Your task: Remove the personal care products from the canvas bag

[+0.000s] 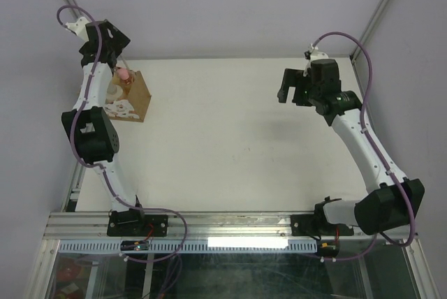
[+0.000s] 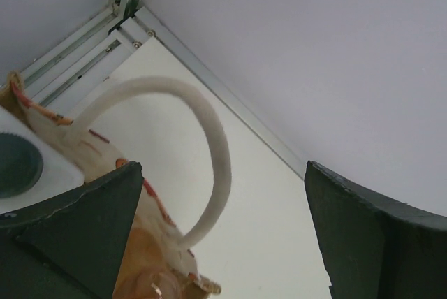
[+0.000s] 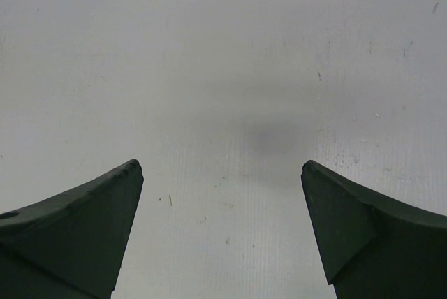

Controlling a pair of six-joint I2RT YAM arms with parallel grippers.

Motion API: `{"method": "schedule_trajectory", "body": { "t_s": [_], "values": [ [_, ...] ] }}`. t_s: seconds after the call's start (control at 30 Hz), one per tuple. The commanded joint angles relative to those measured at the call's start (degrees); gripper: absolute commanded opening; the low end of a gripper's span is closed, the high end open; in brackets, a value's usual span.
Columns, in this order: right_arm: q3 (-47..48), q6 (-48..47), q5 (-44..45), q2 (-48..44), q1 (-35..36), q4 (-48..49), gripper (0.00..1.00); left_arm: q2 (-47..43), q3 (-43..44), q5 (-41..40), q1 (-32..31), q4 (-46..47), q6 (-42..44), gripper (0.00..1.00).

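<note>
The canvas bag (image 1: pixel 134 95) stands at the table's far left, its white printed side (image 1: pixel 120 110) facing the near edge. An orange-pink bottle with a pink cap (image 1: pixel 123 78) sticks up out of it. My left gripper (image 1: pixel 110 53) hangs open just above the bag's far rim. In the left wrist view the pale looped handle (image 2: pixel 218 152) arcs between the open fingers of this gripper (image 2: pixel 221 166). A white bottle with a dark cap (image 2: pixel 14 166) and the orange bottle (image 2: pixel 147 274) show inside the bag. My right gripper (image 1: pixel 293 95) (image 3: pixel 221 164) hovers open over bare table at the far right, holding nothing.
The white table (image 1: pixel 230 131) ends in a metal frame rail (image 2: pixel 209 82) at the back and a wall behind it. The bag sits close to the back left corner (image 2: pixel 129 16). The arm bases (image 1: pixel 136 222) are bolted along the near edge.
</note>
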Motion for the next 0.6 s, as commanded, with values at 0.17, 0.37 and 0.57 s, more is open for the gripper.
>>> {"method": "schedule_trajectory", "body": {
  "t_s": [0.17, 0.37, 0.57],
  "values": [
    [7.39, -0.11, 0.96, 3.96, -1.06, 5.36, 1.0, 7.4, 11.5, 4.98, 1.38, 5.46, -5.78, 0.77],
    [8.17, 0.0, 0.3, 4.79, -1.07, 5.89, 1.0, 8.79, 12.63, 13.88, 1.41, 6.07, -8.4, 0.49],
    [7.84, 0.35, -1.57, 4.96, -1.14, 5.67, 1.0, 7.93, 12.48, 21.91, 0.72, 6.76, -8.66, 0.21]
  ]
}}
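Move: The far handle of the canvas bag arches just beyond the open left fingers, about 6 cm ahead, 3 cm to the right and 1 cm below. The bag's body lies some 9 cm back, 2 cm right and 14 cm below; in it the pink-capped bottle sits about 5 cm back, 2 cm right and 12 cm below the hand. From the right hand the handle is roughly 24 cm ahead, 55 cm left and 2 cm below. Left hand reaches 5 cm forward, then right, fingers closing mostly around the bag's handle; right drifts 3 cm forward. ##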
